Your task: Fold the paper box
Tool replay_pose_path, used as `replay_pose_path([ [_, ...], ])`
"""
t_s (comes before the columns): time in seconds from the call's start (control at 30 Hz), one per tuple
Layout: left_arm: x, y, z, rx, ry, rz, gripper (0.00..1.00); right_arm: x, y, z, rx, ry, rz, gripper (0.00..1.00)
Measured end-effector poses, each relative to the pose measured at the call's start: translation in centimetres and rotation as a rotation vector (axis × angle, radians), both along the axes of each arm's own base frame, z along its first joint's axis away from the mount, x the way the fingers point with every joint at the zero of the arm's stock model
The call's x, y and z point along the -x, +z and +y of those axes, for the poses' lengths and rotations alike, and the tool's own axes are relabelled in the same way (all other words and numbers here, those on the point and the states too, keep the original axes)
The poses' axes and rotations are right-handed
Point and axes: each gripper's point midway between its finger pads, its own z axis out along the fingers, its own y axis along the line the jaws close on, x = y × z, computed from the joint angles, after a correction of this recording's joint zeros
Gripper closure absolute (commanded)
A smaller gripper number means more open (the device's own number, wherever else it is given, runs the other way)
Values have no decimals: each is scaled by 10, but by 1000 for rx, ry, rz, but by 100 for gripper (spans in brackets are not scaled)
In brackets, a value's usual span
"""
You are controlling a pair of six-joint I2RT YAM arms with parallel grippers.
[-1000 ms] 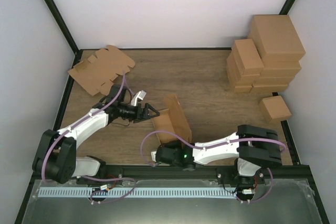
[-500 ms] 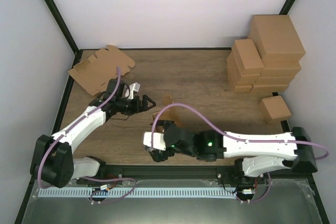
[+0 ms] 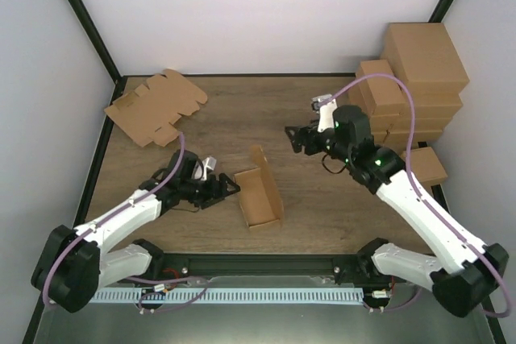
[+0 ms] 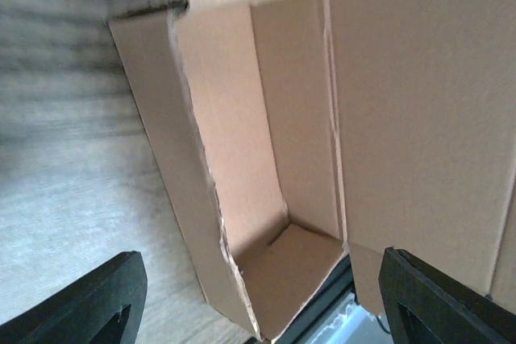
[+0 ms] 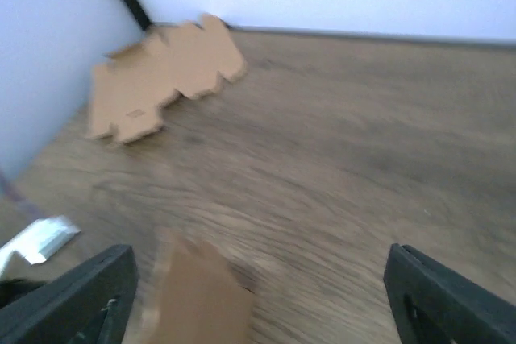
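Observation:
The paper box lies near the table's middle front as a half-folded brown tray, its long flap standing up along the right side. My left gripper is open just left of the box, pointing at its side wall. In the left wrist view the box's hollow inside fills the frame ahead of the spread fingertips. My right gripper hangs open above the table, behind and to the right of the box, holding nothing. The right wrist view is blurred, with the box low between the fingers.
A flat notched cardboard blank lies at the back left corner. Stacked brown cartons fill the back right, with one small carton in front of them. Walls close in the table on three sides.
My right gripper opened, let go of the box and swung up and away to the back right. The box settled as an open tray. My left gripper moved down toward the box's left side.

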Motion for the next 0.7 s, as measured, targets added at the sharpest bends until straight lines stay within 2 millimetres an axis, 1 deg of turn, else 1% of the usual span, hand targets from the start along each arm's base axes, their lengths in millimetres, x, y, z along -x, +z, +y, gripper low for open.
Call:
replay_pose_path([
  [0.03,5,-4,-3,5,-2,16,22,-14,-14,-13,-28,-50,66,25],
  [0.07,8,-6,-5,7,-2,29,23,-23,-30,-22,-46,-83,128,32],
  [0.1,12,-8,-8,11,-5,41,26,-29,-51,-31,-60,-109,192,37],
  [0.13,15,-10,-12,15,-9,52,28,-30,-70,-37,-62,-125,245,42],
  [0.17,17,-10,-15,19,-12,58,30,-27,-95,-42,-77,-138,320,49],
  [0.2,19,-10,-18,25,-12,63,32,-22,-119,-44,-79,-143,388,57],
  [0.23,21,-11,-21,29,-13,67,33,-15,-138,-45,-74,-140,444,66],
  [0.27,23,-12,-23,36,-11,72,36,-7,-156,-44,-75,-135,498,74],
  [0.33,27,-14,-26,43,-7,86,43,7,-184,-43,-76,-122,585,94],
  [0.37,29,-17,-26,43,-4,93,50,13,-196,-43,-73,-116,618,99],
  [0.4,30,-18,-26,42,2,105,57,17,-203,-43,-66,-111,634,99],
  [0.5,36,-23,-25,21,14,123,88,28,-222,-44,-46,-108,688,99],
  [0.53,39,-24,-25,16,15,125,95,31,-228,-42,-33,-105,703,99],
  [0.57,43,-25,-26,10,13,125,96,36,-233,-39,-17,-98,718,99],
  [0.7,60,-33,-28,-20,1,153,96,63,-248,-11,65,-21,754,99],
])
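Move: The open box tray sits close to my left hand: its middle is about 6 cm to the right, 2 cm back and 6 cm lower. Its tall raised side wall stands beyond, some 9 cm to that hand's right and 1 cm ahead, about 4 cm lower. From my right hand, held high, the tray lies about 7 cm left, 6 cm back and 27 cm below; the raised wall is some 4 cm left, 3 cm back and 25 cm below. I swing my right hand slightly outward and then drop it fast, about 25 cm, drawing it back beside the outer face of the raised wall, tipping it some 45 degrees further down and shutting its fingers. Meanwhile my left hand slides back about 6 cm along the tray's low left wall, sinking and edging right, and shuts its fingers too, close to the cardboard. ##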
